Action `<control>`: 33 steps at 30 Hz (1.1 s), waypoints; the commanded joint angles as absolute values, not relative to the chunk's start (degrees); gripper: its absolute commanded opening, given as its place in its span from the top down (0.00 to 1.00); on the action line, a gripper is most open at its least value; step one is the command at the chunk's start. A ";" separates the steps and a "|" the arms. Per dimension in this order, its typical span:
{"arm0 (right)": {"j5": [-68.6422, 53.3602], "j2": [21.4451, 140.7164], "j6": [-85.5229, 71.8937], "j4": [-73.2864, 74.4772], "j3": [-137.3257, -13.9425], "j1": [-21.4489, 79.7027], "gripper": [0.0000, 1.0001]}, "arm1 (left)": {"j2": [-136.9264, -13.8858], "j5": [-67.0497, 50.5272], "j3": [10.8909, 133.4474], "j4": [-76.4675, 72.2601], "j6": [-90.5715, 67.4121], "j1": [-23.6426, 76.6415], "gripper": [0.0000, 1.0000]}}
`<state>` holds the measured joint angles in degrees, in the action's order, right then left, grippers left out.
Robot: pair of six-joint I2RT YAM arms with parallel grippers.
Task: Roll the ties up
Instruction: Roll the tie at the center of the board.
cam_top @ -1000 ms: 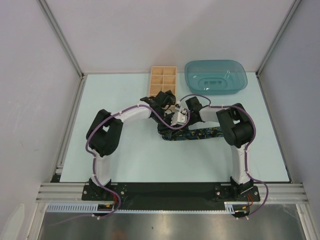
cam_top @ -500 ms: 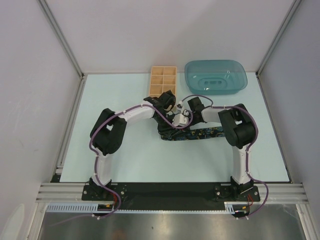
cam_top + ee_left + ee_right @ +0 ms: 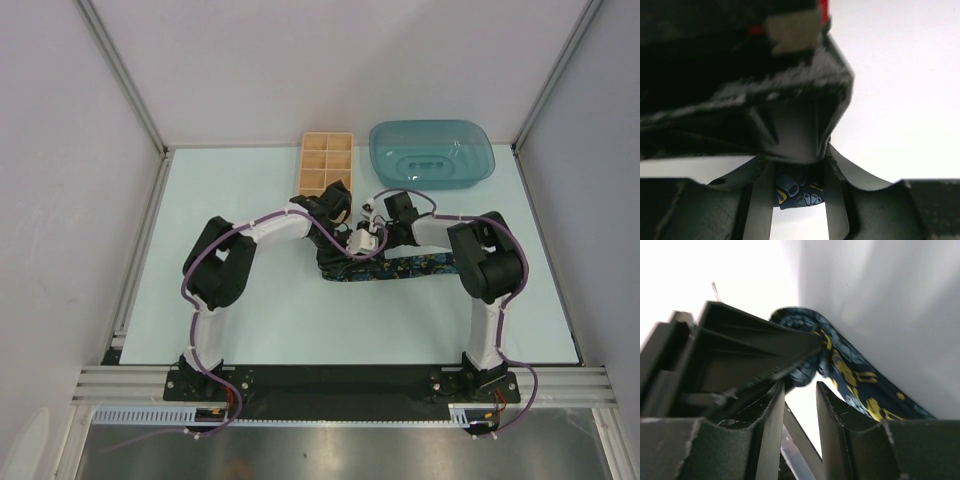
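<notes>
One dark tie [image 3: 420, 265] with a blue-yellow pattern lies across the table's middle, its left end lifted between the two grippers. My left gripper [image 3: 345, 218] is shut on a fold of the tie [image 3: 795, 192], which fills the gap between its fingers [image 3: 832, 200]. My right gripper [image 3: 378, 225] faces it tip to tip. In the right wrist view its jaws stand narrowly apart with bare table between them, and the tie [image 3: 850, 370] curves just past the fingertips [image 3: 827, 400]. The right gripper's body [image 3: 740, 100] blocks most of the left wrist view.
A compartmented wooden box [image 3: 325, 165] stands just behind the grippers. A teal plastic tray [image 3: 432, 155] sits at the back right. Grey walls enclose the table on three sides.
The left gripper has sunk a little and the right one has risen a little, both staying together over the tie's left end. The right arm's elbow has swung to the right.
</notes>
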<state>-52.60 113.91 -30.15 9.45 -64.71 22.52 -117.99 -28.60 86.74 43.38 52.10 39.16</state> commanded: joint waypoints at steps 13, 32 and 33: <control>-52.82 119.27 -38.76 -1.49 -64.86 23.64 0.72 | -120.41 -26.81 86.57 45.88 53.61 39.55 0.57; -43.69 118.74 -26.37 11.86 -63.99 20.22 1.00 | -108.99 -35.16 82.01 38.06 49.40 33.58 0.15; -42.81 118.65 -26.19 12.30 -63.98 20.13 1.00 | -108.72 -34.81 81.48 37.36 49.39 33.40 0.14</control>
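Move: The left hand already grips the rolled end of the tie, its middle practically at the finger pads and about 1 cm to their right. From the half-open right hand that roll lies some 3 cm left and 3 cm below, level forward. The middle of the flat strip lies about 15 cm to the right hand's right and 4 cm below; the dark bundle in the organizer is roughly 18 cm ahead and 5 cm left of it. Leftward and down, just over 1 cm each way, the right hand eases in to the roll with a slight tilt, shuts its fingers and pinches the roll's near edge, then draws about 2 cm right and 1 cm lower. The left hand keeps its grip until the right has closed, presses slightly lower, opens wide and backs off left, up and a little forward. ##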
